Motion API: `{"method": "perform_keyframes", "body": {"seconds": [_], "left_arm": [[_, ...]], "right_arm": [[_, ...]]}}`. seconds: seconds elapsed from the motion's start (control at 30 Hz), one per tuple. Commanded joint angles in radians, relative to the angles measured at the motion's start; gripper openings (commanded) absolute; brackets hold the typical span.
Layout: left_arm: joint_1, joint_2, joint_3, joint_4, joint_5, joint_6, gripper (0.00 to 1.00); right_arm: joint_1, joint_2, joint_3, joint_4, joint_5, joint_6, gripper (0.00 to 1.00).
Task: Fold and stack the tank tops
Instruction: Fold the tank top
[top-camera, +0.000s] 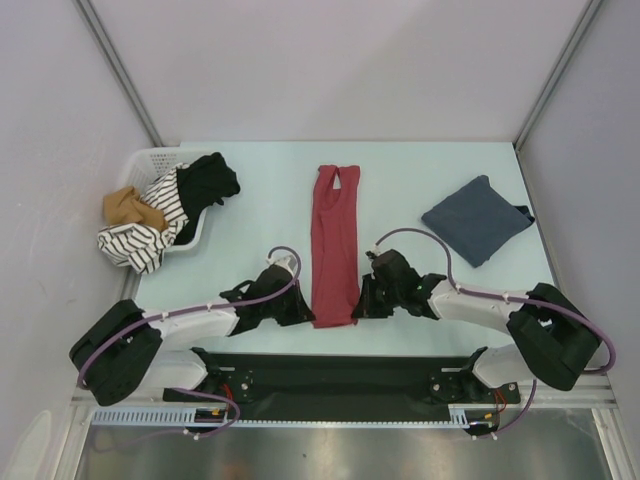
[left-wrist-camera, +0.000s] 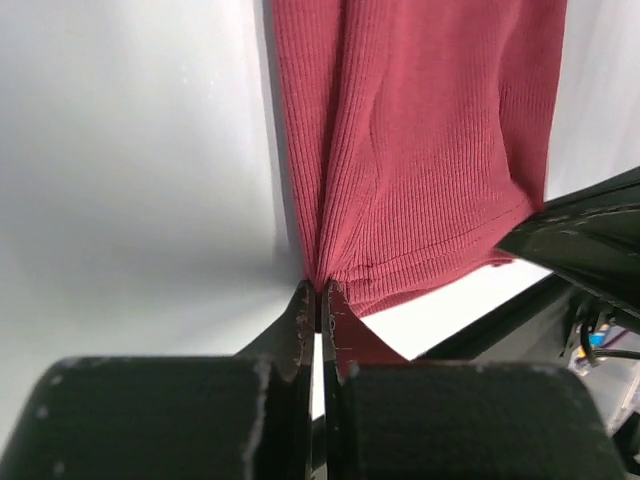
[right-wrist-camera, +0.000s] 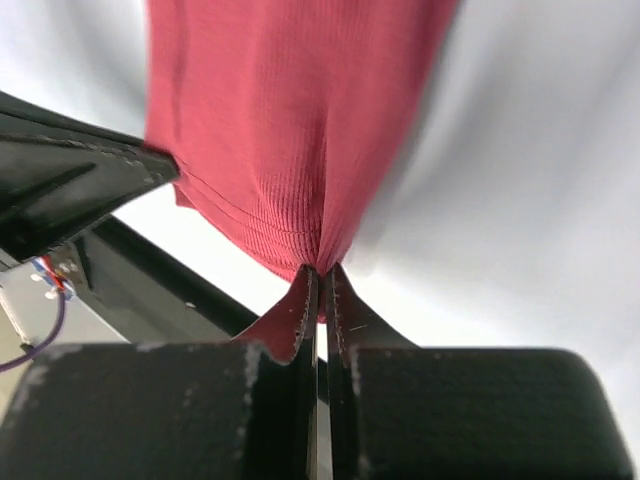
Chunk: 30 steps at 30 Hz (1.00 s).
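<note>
A brick red tank top (top-camera: 334, 245) lies as a long narrow strip down the middle of the table, straps at the far end. My left gripper (top-camera: 306, 313) is shut on its near left hem corner, the ribbed red cloth (left-wrist-camera: 420, 150) pinched at the fingertips (left-wrist-camera: 320, 292). My right gripper (top-camera: 362, 306) is shut on the near right hem corner, where the red cloth (right-wrist-camera: 290, 130) bunches into the tips (right-wrist-camera: 322, 272). A slate blue-grey tank top (top-camera: 475, 219) lies folded at the far right.
A white basket (top-camera: 150, 160) at the far left holds a black garment (top-camera: 208, 185), a striped one (top-camera: 150, 235) and a tan one (top-camera: 127, 207) that spill over its rim. The table's near edge is a black bar (top-camera: 330, 375) just on the near side of both grippers.
</note>
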<state>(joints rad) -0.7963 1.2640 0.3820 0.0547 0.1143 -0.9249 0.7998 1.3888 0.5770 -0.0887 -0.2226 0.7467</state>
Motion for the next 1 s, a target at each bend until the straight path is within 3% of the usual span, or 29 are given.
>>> {"method": "perform_keyframes", "body": {"seconds": [0.0, 0.23, 0.43, 0.7, 0.97], "left_arm": [[0.000, -0.044, 0.096, -0.188, -0.044, 0.067, 0.00], [0.094, -0.035, 0.261, -0.276, -0.033, 0.144, 0.00], [0.203, 0.063, 0.429, -0.328, -0.018, 0.224, 0.00], [0.321, 0.290, 0.682, -0.352, 0.019, 0.302, 0.00], [0.368, 0.523, 0.938, -0.371, 0.053, 0.324, 0.00]], "right_arm": [[-0.027, -0.043, 0.089, -0.068, 0.011, -0.036, 0.00], [-0.120, -0.013, 0.228, -0.124, -0.035, -0.093, 0.00], [-0.204, 0.102, 0.394, -0.170, -0.067, -0.148, 0.00], [-0.312, 0.315, 0.638, -0.226, -0.107, -0.205, 0.00], [-0.373, 0.507, 0.842, -0.260, -0.127, -0.217, 0.01]]}}
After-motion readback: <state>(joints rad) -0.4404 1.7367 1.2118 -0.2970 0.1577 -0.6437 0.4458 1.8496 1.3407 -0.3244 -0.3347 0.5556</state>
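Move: The red tank top lies lengthwise between the hands, both still pinching its near hem corners just off the table. Its shoulder end is about 41 cm ahead of each hand, 6 cm to the left hand's right and 3 cm to the right hand's left, and some 2 cm lower. The folded grey tank top lies about 25 cm ahead and 29 cm right of the right hand; the white basket about 29 cm ahead and 33 cm left of the left hand. The red tank top's hem is carried by both shut grippers, each keeping its pinch on a corner, up and then forward over the shirt's own body towards the shoulder end. The two hands travel abreast some 22 cm forward, climbing about 8 cm and levelling off in the second half, with hardly any sideways drift and only slight wrist turning. ##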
